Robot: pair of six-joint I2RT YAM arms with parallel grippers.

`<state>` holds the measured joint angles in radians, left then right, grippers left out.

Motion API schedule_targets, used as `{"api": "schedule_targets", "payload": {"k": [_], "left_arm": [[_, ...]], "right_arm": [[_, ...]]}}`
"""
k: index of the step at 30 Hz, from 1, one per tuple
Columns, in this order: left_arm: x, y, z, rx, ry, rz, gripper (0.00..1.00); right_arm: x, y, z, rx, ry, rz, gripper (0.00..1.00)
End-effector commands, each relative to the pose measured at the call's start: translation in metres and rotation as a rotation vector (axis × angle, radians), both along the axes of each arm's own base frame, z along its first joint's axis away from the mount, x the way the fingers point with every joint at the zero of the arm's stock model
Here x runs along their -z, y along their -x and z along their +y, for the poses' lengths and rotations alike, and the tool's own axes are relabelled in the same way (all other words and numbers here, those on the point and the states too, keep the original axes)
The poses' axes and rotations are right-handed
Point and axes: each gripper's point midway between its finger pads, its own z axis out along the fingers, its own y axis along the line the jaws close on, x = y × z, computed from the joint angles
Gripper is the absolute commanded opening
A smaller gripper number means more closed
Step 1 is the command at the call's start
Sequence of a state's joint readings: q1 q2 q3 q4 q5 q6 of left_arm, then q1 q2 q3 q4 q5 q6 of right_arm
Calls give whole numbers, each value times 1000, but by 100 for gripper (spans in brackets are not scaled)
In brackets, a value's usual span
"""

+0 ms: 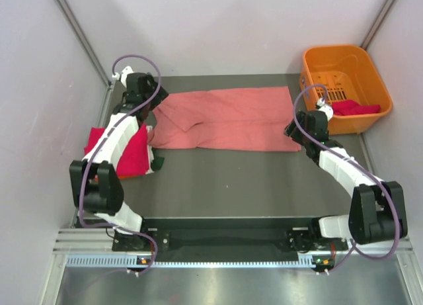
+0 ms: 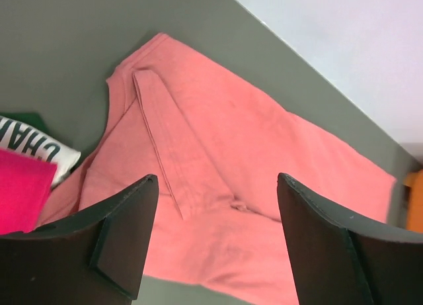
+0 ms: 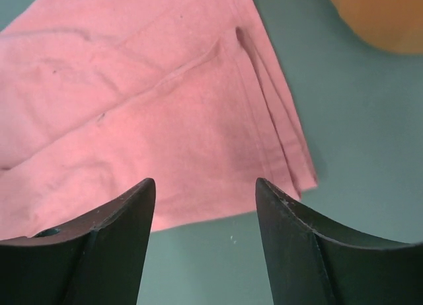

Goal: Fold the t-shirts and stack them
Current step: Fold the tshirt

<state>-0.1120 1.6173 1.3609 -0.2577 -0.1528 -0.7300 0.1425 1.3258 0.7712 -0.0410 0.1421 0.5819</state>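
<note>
The salmon-pink t-shirt [image 1: 228, 118] lies folded lengthwise across the back of the table. It fills the left wrist view [image 2: 218, 179] and the right wrist view [image 3: 145, 113]. My left gripper [image 1: 151, 113] is open and empty above the shirt's left end, its jaws spread over a folded sleeve. My right gripper [image 1: 293, 134] is open and empty above the shirt's near right corner [image 3: 301, 179]. A folded magenta-red t-shirt [image 1: 132, 153] lies on a stack at the left, under my left arm, with white lettered cloth [image 2: 39, 149] and dark green cloth beneath it. Another magenta-red shirt [image 1: 353, 108] lies in the basket.
The orange plastic basket [image 1: 347, 67] stands at the back right, close to my right gripper; its blurred edge shows in the right wrist view [image 3: 380, 17]. Pale walls close in the table on the left, back and right.
</note>
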Motion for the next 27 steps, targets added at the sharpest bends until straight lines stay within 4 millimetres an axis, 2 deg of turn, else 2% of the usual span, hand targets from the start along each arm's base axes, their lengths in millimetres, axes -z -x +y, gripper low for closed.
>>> {"api": "schedule_targets", "payload": {"k": [1,2,3,5,6,8,10,14,20,27], "left_arm": [[-31,23,-3,30,26,-93,77],[-32,29,-4,36,33,-100,77],[-33,38,-4,37,38,-111,76],[-35,48,-5,40,52,-120,76],[-35,55,-5,44,56,-124,76],[-36,60,-5,45,60,-124,76],[-34,67,-6,50,66,-110,75],[-30,74,-8,61,85,-100,74],[-28,80,-6,50,81,-97,74],[-24,85,-3,45,62,-83,74]], "right_arm": [[-10,10,1,98,-67,-81,62],[-23,11,1,117,-92,-141,61],[-10,22,3,125,-95,-132,61],[-18,28,-3,199,-117,-195,61],[-6,36,-3,213,-115,-177,61],[-1,40,-6,262,-146,-179,61],[13,45,-9,307,-180,-154,61],[36,42,-6,350,-220,-105,60],[53,29,-1,409,-285,-77,60],[76,19,-8,554,-317,-17,60]]}}
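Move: The near right corner of the pink t-shirt lies about 2 cm back from the right hand, 5 cm to its right and 11 cm below. The orange bin stands some 20 cm ahead of that hand and 22 cm to its right. The shirt's near left corner is about 9 cm back from the left hand, 6 cm to its left and 21 cm below. The magenta stack is about 13 cm back and 20 cm left of that hand. Draw the right gripper back about 5 cm, then sink it some 8 cm towards the shirt's near right corner, easing slightly forward at the end; turn it clockwise nearly 30 degrees and roll its left side up, fingers open. Bring the open left gripper back 8 cm, still high above the table, towards the near left corner. ##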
